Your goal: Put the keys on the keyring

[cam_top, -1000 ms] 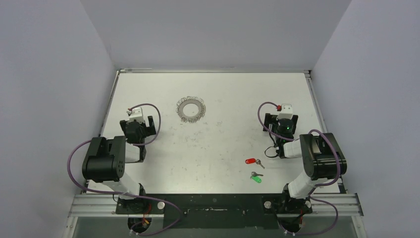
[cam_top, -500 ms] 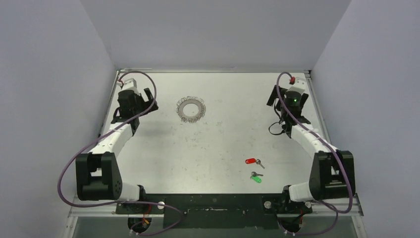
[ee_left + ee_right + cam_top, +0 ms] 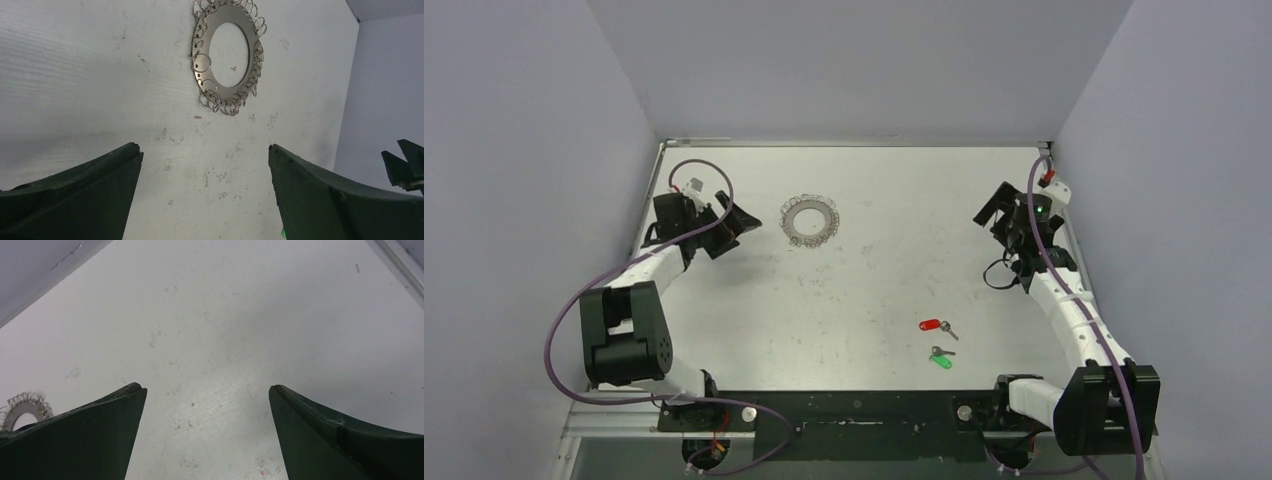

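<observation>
The keyring [image 3: 810, 221], a flat silver ring fringed with small wire loops, lies on the far left-centre of the table. My left gripper [image 3: 732, 222] hovers just left of it, open and empty. In the left wrist view the keyring [image 3: 201, 56] lies ahead of the open left gripper [image 3: 205, 147]. Two keys lie near the front right, one with a red tag [image 3: 932, 325] and one with a green tag [image 3: 941, 361]. My right gripper [image 3: 996, 210] is open and empty at the far right, well behind the keys. The right wrist view shows bare table between the open right gripper [image 3: 206, 388] and the keyring's edge [image 3: 25, 407] at lower left.
The white table [image 3: 864, 290] is scuffed and bounded by grey walls on three sides, with a metal rail [image 3: 1056, 190] along the right edge. Both arms stretch along the table's sides. The right arm's gripper [image 3: 406, 162] shows at the right edge of the left wrist view.
Both arms have lifted their grippers higher above the table. The left gripper has turned toward the keyring; the right gripper is still near the far right edge. Keys and keyring have not moved.
</observation>
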Controlling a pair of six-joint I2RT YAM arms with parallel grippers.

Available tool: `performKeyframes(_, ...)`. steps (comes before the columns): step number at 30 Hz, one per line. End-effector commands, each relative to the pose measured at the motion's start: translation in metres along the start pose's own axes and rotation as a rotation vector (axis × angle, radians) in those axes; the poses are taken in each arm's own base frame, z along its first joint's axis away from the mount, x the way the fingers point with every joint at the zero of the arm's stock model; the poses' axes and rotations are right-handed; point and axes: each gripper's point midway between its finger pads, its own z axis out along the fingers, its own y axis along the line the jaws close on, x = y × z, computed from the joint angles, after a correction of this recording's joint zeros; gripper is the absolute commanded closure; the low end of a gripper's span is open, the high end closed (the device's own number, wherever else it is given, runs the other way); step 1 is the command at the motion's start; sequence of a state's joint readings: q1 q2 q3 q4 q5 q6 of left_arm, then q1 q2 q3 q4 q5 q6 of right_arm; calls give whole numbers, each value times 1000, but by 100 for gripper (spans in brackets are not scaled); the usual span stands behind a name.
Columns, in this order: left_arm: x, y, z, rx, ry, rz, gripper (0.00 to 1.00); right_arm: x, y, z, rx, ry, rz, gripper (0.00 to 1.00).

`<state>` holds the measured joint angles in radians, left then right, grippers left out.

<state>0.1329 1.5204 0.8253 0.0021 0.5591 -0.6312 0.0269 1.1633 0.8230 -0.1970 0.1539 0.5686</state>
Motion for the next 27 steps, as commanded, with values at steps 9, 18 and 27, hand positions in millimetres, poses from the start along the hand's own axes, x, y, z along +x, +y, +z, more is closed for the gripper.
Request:
performKeyframes(9,-72,7,-93,-329,-467,117,3,39,44,-1,-273,173,-17,0)
performKeyframes(18,-47,21,-110,-211,-625,-48,3,58,44,-1,-287,243,-45,0)
performKeyframes(27,-36,-21,-31,-25,-255,-53,9,77,45,-5,-314,307,-19,0)
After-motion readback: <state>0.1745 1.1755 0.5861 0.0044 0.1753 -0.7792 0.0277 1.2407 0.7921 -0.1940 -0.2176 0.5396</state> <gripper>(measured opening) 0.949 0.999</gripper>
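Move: The keyring lies some 5 cm ahead of the left hand and 12 cm to its right, on the table about 10 cm below. For the right hand, the red-tagged key is about 14 cm back, 12 cm to the left and 17 cm down. The green-tagged key sits 6 cm nearer the base than the red-tagged one and roughly 1 cm farther left; the keyring is about 7 cm ahead of the right hand and 40 cm to its left. Up, left and back, the left hand swings in an arc away from the keyring, rising about 8 cm, then sinks to nearly its old height and comes partly back forward and right, turned some 25 degrees counter-clockwise. Meanwhile the right hand glides about 6 cm left and sinks some 3 cm, nearer the keys, turning counter-clockwise. Both grippers stay open and empty. ##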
